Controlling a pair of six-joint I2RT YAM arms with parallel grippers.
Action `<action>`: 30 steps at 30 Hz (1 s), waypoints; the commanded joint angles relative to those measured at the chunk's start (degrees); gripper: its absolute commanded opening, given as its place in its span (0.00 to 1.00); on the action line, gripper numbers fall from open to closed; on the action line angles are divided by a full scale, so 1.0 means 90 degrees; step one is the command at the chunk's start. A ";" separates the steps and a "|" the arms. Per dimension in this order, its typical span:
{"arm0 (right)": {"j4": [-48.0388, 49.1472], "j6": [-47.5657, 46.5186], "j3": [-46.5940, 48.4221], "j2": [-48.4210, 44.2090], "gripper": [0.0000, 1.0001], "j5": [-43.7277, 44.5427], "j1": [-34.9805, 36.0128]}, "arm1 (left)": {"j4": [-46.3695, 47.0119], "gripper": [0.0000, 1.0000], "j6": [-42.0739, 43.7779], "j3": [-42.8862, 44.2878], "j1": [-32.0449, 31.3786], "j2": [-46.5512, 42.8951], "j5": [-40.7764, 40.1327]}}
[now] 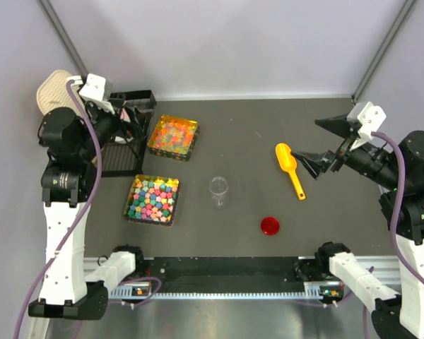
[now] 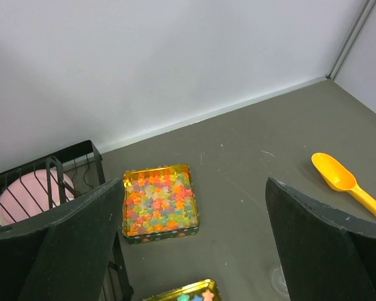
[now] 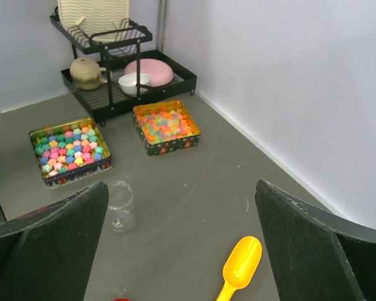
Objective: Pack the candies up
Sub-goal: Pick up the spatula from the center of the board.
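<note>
The candies [image 1: 173, 135] are tiny orange, yellow, pink and pale green pieces filling a gold tin at the back left; they also show as candies [image 2: 160, 202] and candies [image 3: 166, 124]. A clear jar [image 1: 219, 192] stands upright mid-table, with a red lid [image 1: 270, 226] lying to its right. A yellow scoop [image 1: 290, 169] lies further right. My left gripper [image 1: 124, 126] hangs open over the rack, left of the candies. My right gripper [image 1: 324, 145] is open, just right of the scoop. Both hold nothing: left gripper [image 2: 193, 188], right gripper [image 3: 182, 188].
A second tin of larger blue, green, magenta and yellow candies [image 1: 152, 200] sits in front of the first. A black wire rack [image 1: 127, 145] with a pink bowl [image 3: 149, 70] and other crockery stands at the back left. Walls close the back and sides.
</note>
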 commanded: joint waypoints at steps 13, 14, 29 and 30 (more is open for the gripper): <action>0.0243 -0.0422 -0.0289 -0.0101 0.99 0.0460 -0.0038 | 0.0143 0.99 0.0291 -0.0083 0.0053 -0.0095 0.0081; 0.0253 -0.0422 -0.0279 -0.0091 0.99 0.0588 -0.0048 | 0.0114 0.99 0.0330 -0.0063 0.0053 -0.0075 0.0032; 0.0566 -0.0169 -0.0533 0.0308 0.99 0.1165 -0.0029 | 0.0133 0.99 0.0672 -0.0307 0.0053 0.0120 -0.0467; 0.0566 -0.0110 -0.0562 0.0358 0.99 0.1204 -0.0029 | 0.0133 0.99 0.0730 -0.0346 0.0053 0.0120 -0.0467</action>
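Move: The spatula lies on the board roughly 16 cm ahead of the right hand, some 2 cm to its right and about 45 cm below. The glass stands about 9 cm ahead of that hand and 22 cm to its left; the red cup is some 3 cm back and 7 cm to its left, both also far below. From the left hand the spatula is about 8 cm ahead, 43 cm to the right and 45 cm down. Ease the right gripper down a little, then carry it forward about 4 cm, sinking further and edging to the right, towards the spatula well below. Turn the hand clockwise some 10 degrees as it goes, with the fingers kept wide open and touching nothing. Let the left gripper, also open, sink about 2 cm, then ease forward and left. ##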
